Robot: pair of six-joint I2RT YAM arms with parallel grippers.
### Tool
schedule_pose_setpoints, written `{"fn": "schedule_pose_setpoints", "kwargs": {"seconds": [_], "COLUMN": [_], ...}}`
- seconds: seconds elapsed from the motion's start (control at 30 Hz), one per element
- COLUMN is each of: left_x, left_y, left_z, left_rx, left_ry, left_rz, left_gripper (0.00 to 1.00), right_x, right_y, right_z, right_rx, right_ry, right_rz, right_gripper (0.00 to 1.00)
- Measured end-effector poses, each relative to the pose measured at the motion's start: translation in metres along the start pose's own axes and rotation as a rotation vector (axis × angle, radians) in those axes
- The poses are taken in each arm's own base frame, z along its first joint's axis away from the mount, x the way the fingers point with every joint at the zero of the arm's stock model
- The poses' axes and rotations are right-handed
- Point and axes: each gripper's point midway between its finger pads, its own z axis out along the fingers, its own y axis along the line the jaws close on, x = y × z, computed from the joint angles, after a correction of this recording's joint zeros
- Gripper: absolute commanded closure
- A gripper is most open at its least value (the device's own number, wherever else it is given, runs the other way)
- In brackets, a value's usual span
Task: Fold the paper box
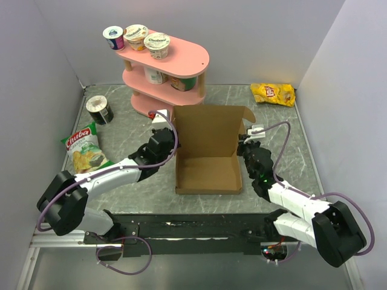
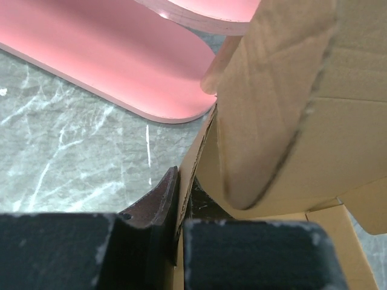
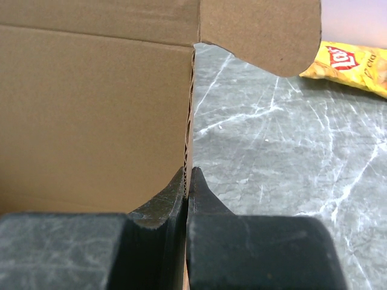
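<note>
The paper box is plain brown cardboard in the middle of the table, its side walls raised and its lid standing upright at the back. At the box's left wall, my left gripper is shut on the cardboard edge, one finger on each side. On the opposite side, my right gripper pinches the thin upright wall between its closed fingers. A rounded flap leans into the left wrist view; another rounded flap shows above the right wall.
A pink three-tier shelf with yogurt cups stands just behind the box, close to my left gripper. A yellow chip bag lies back right, a green chip bag at left, and a dark can near it.
</note>
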Motion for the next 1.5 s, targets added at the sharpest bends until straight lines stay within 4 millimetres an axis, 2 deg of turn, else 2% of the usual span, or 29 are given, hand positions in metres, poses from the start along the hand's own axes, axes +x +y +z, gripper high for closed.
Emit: {"fn": "schedule_pose_setpoints", "kwargs": {"seconds": [0.57, 0.97, 1.2, 1.27, 1.33, 1.43, 1.5], "left_x": [0.008, 0.019, 0.019, 0.028, 0.046, 0.048, 0.049], "left_y": [-0.004, -0.01, -0.014, -0.014, -0.008, -0.007, -0.007], "left_z": [-0.001, -0.024, -0.02, -0.018, -0.016, -0.017, -0.02], "left_rx": [-0.038, 0.005, -0.019, -0.026, -0.045, -0.039, -0.028], "left_ry": [-0.066, -0.155, -0.15, -0.125, -0.087, -0.101, -0.111], "left_rz": [-0.107, -0.181, -0.222, -0.211, -0.183, -0.196, -0.205], "left_gripper": [0.94, 0.96, 0.96, 0.95, 0.95, 0.94, 0.94], "right_x": [0.0, 0.011, 0.015, 0.02, 0.033, 0.032, 0.032], "right_y": [0.002, 0.002, 0.002, 0.0, 0.001, 0.002, 0.002], "right_z": [0.001, -0.027, -0.033, -0.034, -0.037, -0.039, -0.041], "right_rx": [0.157, 0.195, 0.212, 0.227, 0.228, 0.235, 0.242], "right_ry": [0.03, -0.008, -0.015, 0.002, 0.036, 0.031, 0.027], "right_rz": [0.026, 0.113, 0.147, 0.135, 0.11, 0.117, 0.123], "right_gripper": [1.0, 1.0, 1.0, 1.0, 1.0, 0.96, 0.84]}}
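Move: The paper box's raised lid stands upright between the hands, each already pinching a side edge. Its middle is about 6 cm ahead of both, some 10 cm right of the left hand and 10 cm left of the right. The open tray's near wall lies roughly 9 cm back and 11 cm below both hands, the same 10 cm inward. The pink shelf stands about 27 cm ahead and 4 cm left of the left hand; the yellow bag is some 33 cm ahead and 12 cm right of the right hand. The lid is drawn back and down by its side edges, both hands keeping their pinch and bringing it towards the near side of the tray: first almost in place, then about 4 cm back towards the robot, with most of the 3–4 cm drop late on. The left hand rolls its left side down some 10 degrees and drifts slightly right; the right hand turns about 15 degrees clockwise. ##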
